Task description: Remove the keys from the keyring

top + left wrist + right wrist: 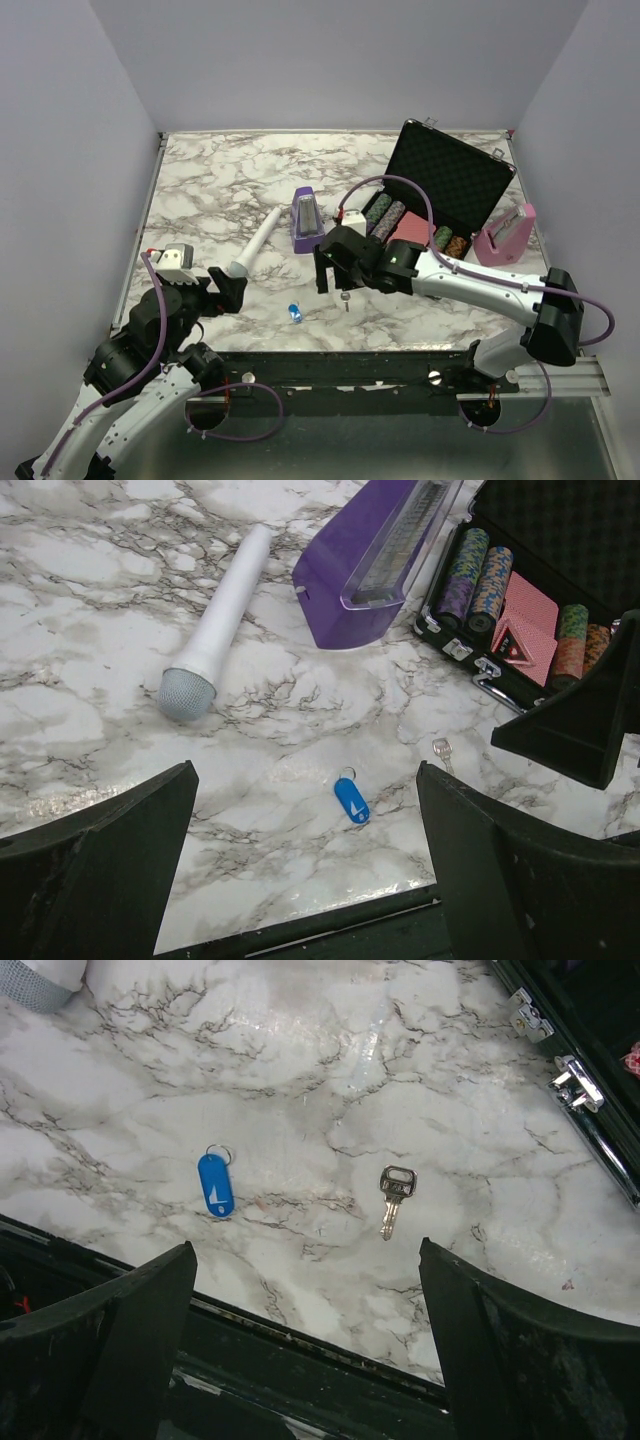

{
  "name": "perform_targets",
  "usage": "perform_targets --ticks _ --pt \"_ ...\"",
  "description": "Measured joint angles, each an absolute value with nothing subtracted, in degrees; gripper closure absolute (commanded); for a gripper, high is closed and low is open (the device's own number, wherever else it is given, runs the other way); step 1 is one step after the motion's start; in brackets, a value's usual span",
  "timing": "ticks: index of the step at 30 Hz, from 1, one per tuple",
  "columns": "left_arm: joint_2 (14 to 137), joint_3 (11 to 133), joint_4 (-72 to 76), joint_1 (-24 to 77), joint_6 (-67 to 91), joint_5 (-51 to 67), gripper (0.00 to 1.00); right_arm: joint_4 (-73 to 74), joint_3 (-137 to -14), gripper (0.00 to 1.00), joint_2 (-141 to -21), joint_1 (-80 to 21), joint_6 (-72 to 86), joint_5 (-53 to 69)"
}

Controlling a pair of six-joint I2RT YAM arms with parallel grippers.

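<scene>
A small silver key (395,1198) lies flat on the marble table, apart from a blue key tag with a small ring (215,1182). Both show in the left wrist view, the key (442,750) right of the tag (351,798), and in the top view, the key (346,300) and the tag (295,313) near the front edge. My right gripper (305,1260) is open and empty, hovering above and just near of the key (335,282). My left gripper (305,780) is open and empty at the table's front left (228,288).
A white microphone (255,243) lies left of a purple metronome (306,220). An open black case (455,175) with poker chips and cards stands at the right, a pink metronome (505,236) beside it. The table's front edge (300,1345) is close below the key.
</scene>
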State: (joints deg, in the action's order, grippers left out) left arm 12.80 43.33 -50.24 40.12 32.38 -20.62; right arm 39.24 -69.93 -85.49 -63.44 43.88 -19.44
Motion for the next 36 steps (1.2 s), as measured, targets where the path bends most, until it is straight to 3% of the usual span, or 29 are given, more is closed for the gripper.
perform_targets --ticks 14,36 --pt "12.80 43.33 -50.22 40.12 32.34 -20.60 0.01 40.80 -65.52 0.00 -75.44 -63.42 45.15 -25.12" --pt "12.80 43.24 -49.89 40.10 32.05 -20.58 0.01 36.10 -44.16 0.00 -37.65 -63.44 52.10 -28.18"
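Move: The bare key lies on the table almost beneath the empty right hand, about 10 cm down, 1 cm ahead and some 2 cm to its right. The blue key tag with its ring is roughly 13 cm to the left of the key and 4 cm nearer the base; the poker case sits about 18 cm ahead of the right hand and 20 cm to its right. From the left hand the key is some 7 cm ahead, 22 cm right and 19 cm down. Upward at first and then mainly sideways, the empty right hand leaves the key, swinging about 12 cm to the right on the near side of the poker case while climbing some 7 cm, and drawing back a little late on. Its left side rolls up roughly 25 degrees while it tips up and turns slightly clockwise; the fingers stay wide open, touching nothing. ##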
